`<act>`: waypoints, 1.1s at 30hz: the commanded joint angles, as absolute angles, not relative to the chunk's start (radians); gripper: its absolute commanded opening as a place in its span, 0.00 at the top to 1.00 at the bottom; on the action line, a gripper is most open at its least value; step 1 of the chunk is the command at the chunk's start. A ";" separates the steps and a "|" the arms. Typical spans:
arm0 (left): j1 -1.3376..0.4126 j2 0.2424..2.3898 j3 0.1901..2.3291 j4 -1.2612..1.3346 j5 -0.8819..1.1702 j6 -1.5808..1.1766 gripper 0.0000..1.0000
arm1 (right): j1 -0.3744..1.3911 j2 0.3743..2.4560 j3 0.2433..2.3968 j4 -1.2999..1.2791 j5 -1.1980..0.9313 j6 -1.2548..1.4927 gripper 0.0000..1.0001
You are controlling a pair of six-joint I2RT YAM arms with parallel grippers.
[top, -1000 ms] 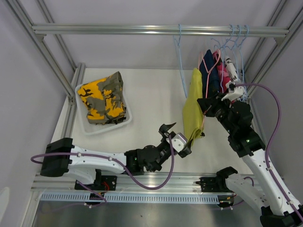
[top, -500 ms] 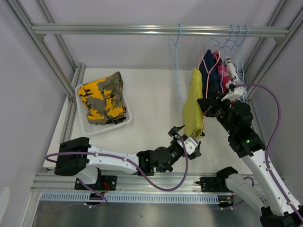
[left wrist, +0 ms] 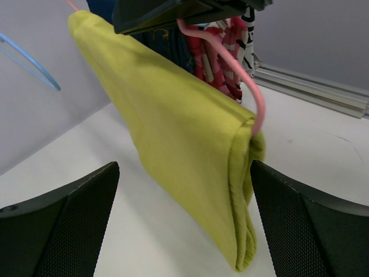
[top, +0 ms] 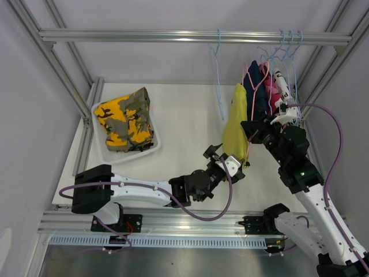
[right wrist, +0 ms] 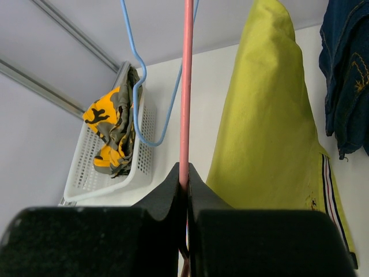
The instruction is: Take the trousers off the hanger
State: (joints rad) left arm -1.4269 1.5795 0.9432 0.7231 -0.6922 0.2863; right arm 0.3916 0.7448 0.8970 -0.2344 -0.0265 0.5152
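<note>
Plain yellow trousers (top: pixel 235 130) hang folded over a pink hanger (top: pixel 251 98). My right gripper (top: pixel 249 128) is shut on that hanger's wire (right wrist: pixel 186 86), with the yellow cloth (right wrist: pixel 265 127) just left of it. My left gripper (top: pixel 223 157) is open, its two fingers either side of the trousers' lower end (left wrist: pixel 190 150) without touching it. Behind hang navy trousers (top: pixel 255 86), pink-red patterned ones (top: pixel 268 86) and white lettered ones (top: pixel 281 86). The camouflage trousers (top: pixel 124 118) lie in a white basket (top: pixel 130 157).
An empty blue hanger (top: pixel 219 75) hangs from the metal rail (top: pixel 173 36) left of the yellow trousers. More blue hanger hooks (top: pixel 291 43) crowd the rail's right end. Frame posts stand at both sides.
My left arm has reached right and forward, bringing its open gripper up to the lower end of the yellow trousers. The empty blue hanger swings a little. The right gripper keeps its hold.
</note>
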 commanded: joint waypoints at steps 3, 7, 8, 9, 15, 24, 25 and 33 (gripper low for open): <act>-1.394 1.580 0.969 0.741 -0.667 0.227 0.01 | 0.397 0.713 0.911 -0.118 -0.040 0.503 1.00; -1.381 1.594 0.977 0.749 -0.669 0.224 0.00 | 0.396 0.710 0.913 -0.120 -0.052 0.503 1.00; -1.379 1.597 0.982 0.750 -0.670 0.224 0.01 | 0.396 0.710 0.911 -0.121 -0.052 0.503 1.00; -1.376 1.606 0.983 0.752 -0.672 0.222 0.00 | 0.396 0.709 0.911 -0.121 -0.052 0.503 1.00; -1.361 1.635 1.014 0.761 -0.678 0.206 0.01 | 0.397 0.707 0.911 -0.121 -0.060 0.511 1.00; -1.359 1.698 1.038 0.857 -0.759 0.238 0.27 | 0.397 0.709 0.916 -0.120 -0.075 0.523 1.00; -1.359 1.703 1.040 0.862 -0.761 0.244 0.30 | 0.397 0.709 0.919 -0.121 -0.077 0.522 1.00; -1.345 1.729 1.042 0.893 -0.779 0.236 0.38 | 0.396 0.698 0.927 -0.133 -0.101 0.543 1.00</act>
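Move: The near edge of the yellow trousers hangs just beyond the left hand's open fingers, about 4 cm ahead, 3 cm to the right and 2 cm lower. The pink hanger's near bend pokes out of the fold some 4 cm ahead, 5 cm right and 3 cm above. The right fingers pinching that hanger are roughly 9 cm ahead, 5 cm right and 8 cm up, so the trousers' edge lies about 5 cm back, 2 cm left and 10 cm below the right hand. The left hand eases forward about 3.5 cm, also sinking some 2 cm and, after a slight start to the left, drifting a little right, to bring its open fingers around the trousers' near edge below the pink hanger's bend, with a small counter-clockwise turn. Late in this reach the fingers start closing around that cloth edge and come to a bit over half open, while the right hand, nearly still, keeps its pinch on the hanger's side and holds it up. ##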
